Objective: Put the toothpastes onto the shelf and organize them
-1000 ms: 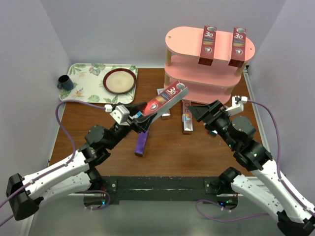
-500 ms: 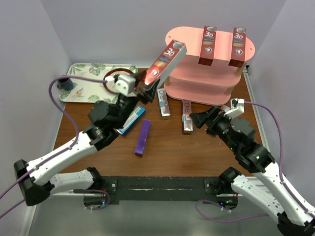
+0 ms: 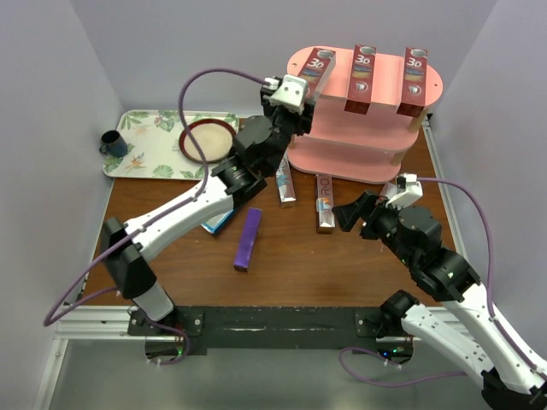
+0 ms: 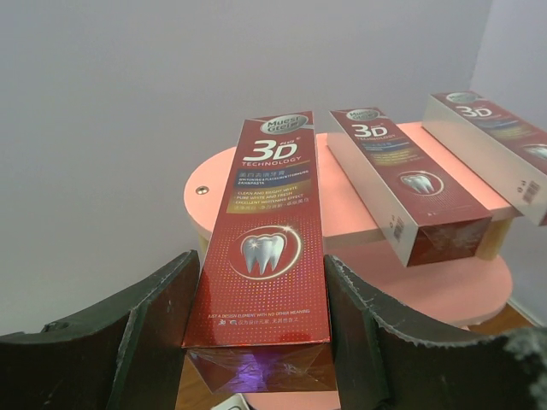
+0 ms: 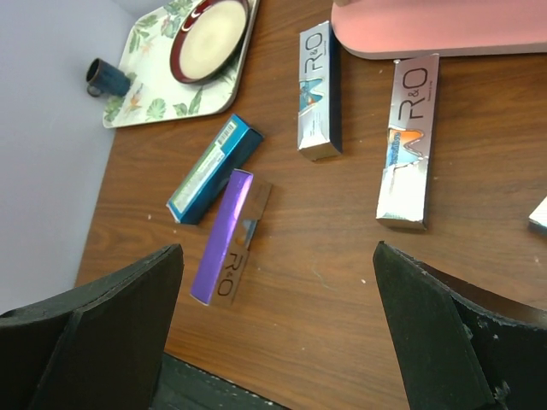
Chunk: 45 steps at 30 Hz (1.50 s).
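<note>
My left gripper [image 3: 297, 101] is shut on a red "3D" toothpaste carton [image 3: 317, 66] [image 4: 269, 256], pinched at its near end between both fingers [image 4: 162, 316]. The carton's far end reaches over the left end of the pink shelf's top board [image 3: 389, 79] [image 4: 214, 184]. Two more red cartons [image 3: 361, 79] [image 3: 414, 81] lie side by side on that board. On the table lie a purple carton [image 3: 249, 239] [image 5: 229, 235], a teal-blue one [image 5: 214, 168] and two silver ones [image 3: 285, 184] [image 3: 325, 203]. My right gripper [image 3: 349, 212] [image 5: 278, 325] hovers open over the table, holding nothing.
A floral tray [image 3: 149, 149] at the back left carries a round plate [image 3: 208, 141] and a dark mug [image 3: 113, 143]. Walls close in the table on the left, back and right. A corner of another carton [image 5: 538, 213] shows at the right edge of the right wrist view.
My left arm has swung the red carton up from over the table's middle to the left end of the shelf's top board. The right arm has barely shifted.
</note>
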Motion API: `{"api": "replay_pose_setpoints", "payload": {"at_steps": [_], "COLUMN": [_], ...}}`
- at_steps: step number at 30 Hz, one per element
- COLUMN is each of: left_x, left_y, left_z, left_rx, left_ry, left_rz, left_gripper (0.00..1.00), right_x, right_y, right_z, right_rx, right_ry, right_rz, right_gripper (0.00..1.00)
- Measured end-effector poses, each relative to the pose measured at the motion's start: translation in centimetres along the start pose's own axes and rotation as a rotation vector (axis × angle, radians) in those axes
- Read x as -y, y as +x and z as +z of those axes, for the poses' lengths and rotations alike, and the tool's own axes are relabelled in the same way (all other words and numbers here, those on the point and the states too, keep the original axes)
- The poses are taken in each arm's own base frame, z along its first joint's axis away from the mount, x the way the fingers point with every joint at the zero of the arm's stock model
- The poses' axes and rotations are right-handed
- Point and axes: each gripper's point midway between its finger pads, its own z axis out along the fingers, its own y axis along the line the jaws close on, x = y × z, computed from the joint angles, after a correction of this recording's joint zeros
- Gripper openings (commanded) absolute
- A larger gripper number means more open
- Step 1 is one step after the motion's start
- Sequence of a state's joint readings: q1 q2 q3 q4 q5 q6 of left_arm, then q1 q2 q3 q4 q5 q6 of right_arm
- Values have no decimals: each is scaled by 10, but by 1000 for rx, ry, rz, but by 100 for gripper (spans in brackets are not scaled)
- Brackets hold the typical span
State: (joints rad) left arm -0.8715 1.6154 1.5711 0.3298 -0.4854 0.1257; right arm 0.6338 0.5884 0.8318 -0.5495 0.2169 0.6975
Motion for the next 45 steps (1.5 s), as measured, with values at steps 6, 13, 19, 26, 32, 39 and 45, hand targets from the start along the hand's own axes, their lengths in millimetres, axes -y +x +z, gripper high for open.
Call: {"api": "replay_pose_setpoints", "payload": {"at_steps": [6,13,19,26,32,39,45], "left_x": [4,9,6,0,0,2,2], "left_y": [24,46,51,51,52,51,50], "left_z": [31,63,81,86,86,88,88], "left_rx": [-17,-16,-5,-5,-8,-11,-13], "left_ry": [-72,-134,-172,-194,-190,-182,-182], "left_rz": [46,106,156,188,191,194,194], "left_gripper": [0,0,0,1,9,30,52], "right_x": [5,4,4,6,8,8,8], "right_y": [6,16,20,22,24,25,26], "right_z": [-1,1,1,1,1,1,1], "right_rx": [-26,-77,-100,-109,-120,-124,-125], "right_ry": [8,-14,-21,-18,-11,-8,-10], "right_rz": [-54,-113,-139,-154,-157,-158,-158], "right_gripper": [99,99,99,98,99,99,99]}}
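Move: I'm already holding a red 3D toothpaste box by its near end. The free spot for it, at the left end of the shelf's top deck, lies about 15 cm ahead of my left hand, 5 cm right and 5 cm below. The middle 3D box is roughly 10 cm ahead and 14 cm right; the right 3D box stands some 12 cm further right, both about 5 cm below my hand. From my right hand the spot is about 33 cm ahead, 10 cm left and 14 cm up. I carry the held box forward about 9 cm over the left end of the shelf's top deck, easing right and down some 3 cm each. My left wrist swings about 15 degrees counter-clockwise, bringing the box nearly in line with the other two; then I hold there, grip kept. My empty right hand sinks 2.5 cm, rolling slightly with its fingers open. ##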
